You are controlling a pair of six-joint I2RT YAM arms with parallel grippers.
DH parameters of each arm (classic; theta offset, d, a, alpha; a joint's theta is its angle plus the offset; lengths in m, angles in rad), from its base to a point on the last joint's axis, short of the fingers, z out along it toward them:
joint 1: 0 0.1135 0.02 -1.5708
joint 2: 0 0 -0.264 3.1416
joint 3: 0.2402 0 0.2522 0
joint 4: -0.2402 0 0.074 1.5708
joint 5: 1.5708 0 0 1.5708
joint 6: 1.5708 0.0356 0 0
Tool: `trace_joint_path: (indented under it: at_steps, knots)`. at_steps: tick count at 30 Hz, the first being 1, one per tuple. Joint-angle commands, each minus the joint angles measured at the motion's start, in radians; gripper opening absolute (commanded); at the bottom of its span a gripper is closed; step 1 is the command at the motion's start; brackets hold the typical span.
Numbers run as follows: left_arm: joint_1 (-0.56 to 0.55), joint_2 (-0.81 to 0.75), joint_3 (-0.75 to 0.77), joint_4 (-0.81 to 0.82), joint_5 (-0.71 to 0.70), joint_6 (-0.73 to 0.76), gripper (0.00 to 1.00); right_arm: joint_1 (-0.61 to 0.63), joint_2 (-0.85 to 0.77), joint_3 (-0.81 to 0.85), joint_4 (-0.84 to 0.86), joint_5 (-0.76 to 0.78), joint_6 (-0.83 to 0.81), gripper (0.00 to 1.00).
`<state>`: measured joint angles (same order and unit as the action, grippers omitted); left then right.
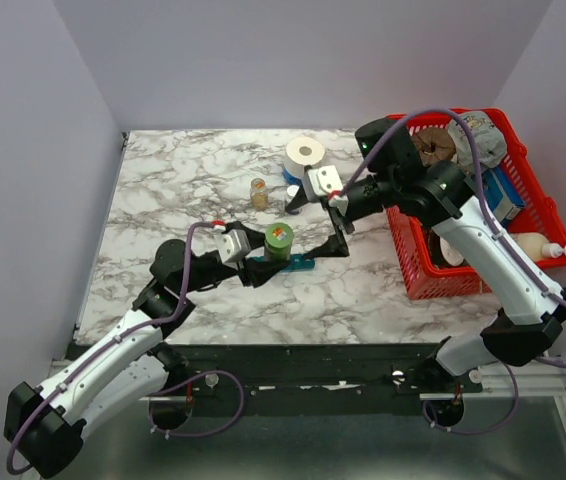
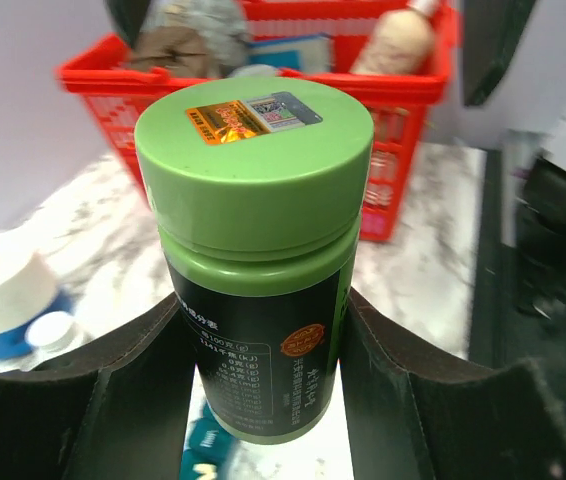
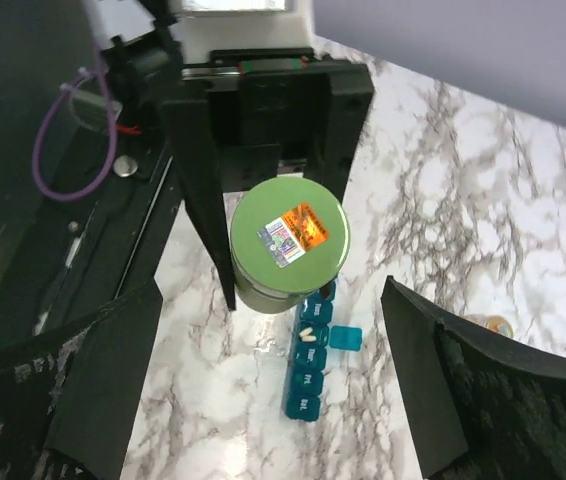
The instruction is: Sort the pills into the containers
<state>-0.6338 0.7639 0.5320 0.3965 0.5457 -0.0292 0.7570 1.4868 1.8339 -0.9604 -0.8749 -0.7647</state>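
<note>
My left gripper (image 1: 263, 258) is shut on a green-capped bottle (image 1: 279, 240), holding it upright well above the table. In the left wrist view the bottle (image 2: 253, 250) fills the space between both pads of that gripper (image 2: 263, 400). The containers, a teal strip pill organizer (image 3: 308, 365), lie on the marble directly under and beyond the bottle (image 3: 288, 240). One lid (image 3: 344, 337) is flipped open, and two pale pills (image 3: 309, 333) lie in that compartment. My right gripper (image 3: 271, 290) hovers above the bottle, open wide, touching nothing; from the top it (image 1: 335, 238) stands just right of the bottle.
A red mesh basket (image 1: 418, 285) full of items stands at the right. A small amber bottle (image 1: 259, 192) and a white roll (image 1: 305, 152) sit behind the organizer (image 1: 298, 264). The basket (image 2: 403, 100) shows behind the bottle in the left wrist view.
</note>
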Motion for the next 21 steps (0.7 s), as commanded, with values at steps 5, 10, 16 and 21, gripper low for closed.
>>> trace_joint_path:
  at_steps: [5, 10, 16, 21]
  knots:
    - [0.009, 0.041, 0.115, -0.142, 0.422, -0.008, 0.00, 0.027, 0.087, 0.106, -0.357, -0.259, -0.415, 0.97]
    - [0.011, 0.069, 0.138, -0.166, 0.465, -0.009, 0.00, 0.056, 0.102, 0.085, -0.370, -0.239, -0.377, 0.89]
    - [0.013, 0.092, 0.158, -0.200, 0.432, 0.023, 0.00, 0.064, 0.090, 0.051, -0.336, -0.222, -0.305, 0.76]
    - [0.011, 0.069, 0.157, -0.211, 0.292, 0.057, 0.00, 0.067, 0.075, -0.001, -0.253, -0.207, -0.175, 0.65]
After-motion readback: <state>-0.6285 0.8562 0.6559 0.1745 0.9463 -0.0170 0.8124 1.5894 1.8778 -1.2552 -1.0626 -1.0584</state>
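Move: The left hand still holds the green-lidded bottle upright, the lid about 4 cm above that hand point. From the open right fingers the green lid lies some 5 cm left, 1 cm back and 2 cm lower. The teal pill box is about 2 cm forward of the right hand, 4 cm left and 23 cm below; the white bottle some 17 cm ahead and 2 cm left, with the amber bottle 8 cm left of it and 2 cm farther out, both about as low. The right fingers come in to either side of the green lid and close partway, still short of a clear grip, as that hand draws back about 5 cm, sinks 3 to 4 cm and turns some 15–20 degrees counter-clockwise. The left hand keeps its pinch on the bottle, carrying it about 6 cm back and slightly right, turning clockwise a little over 20 degrees. ##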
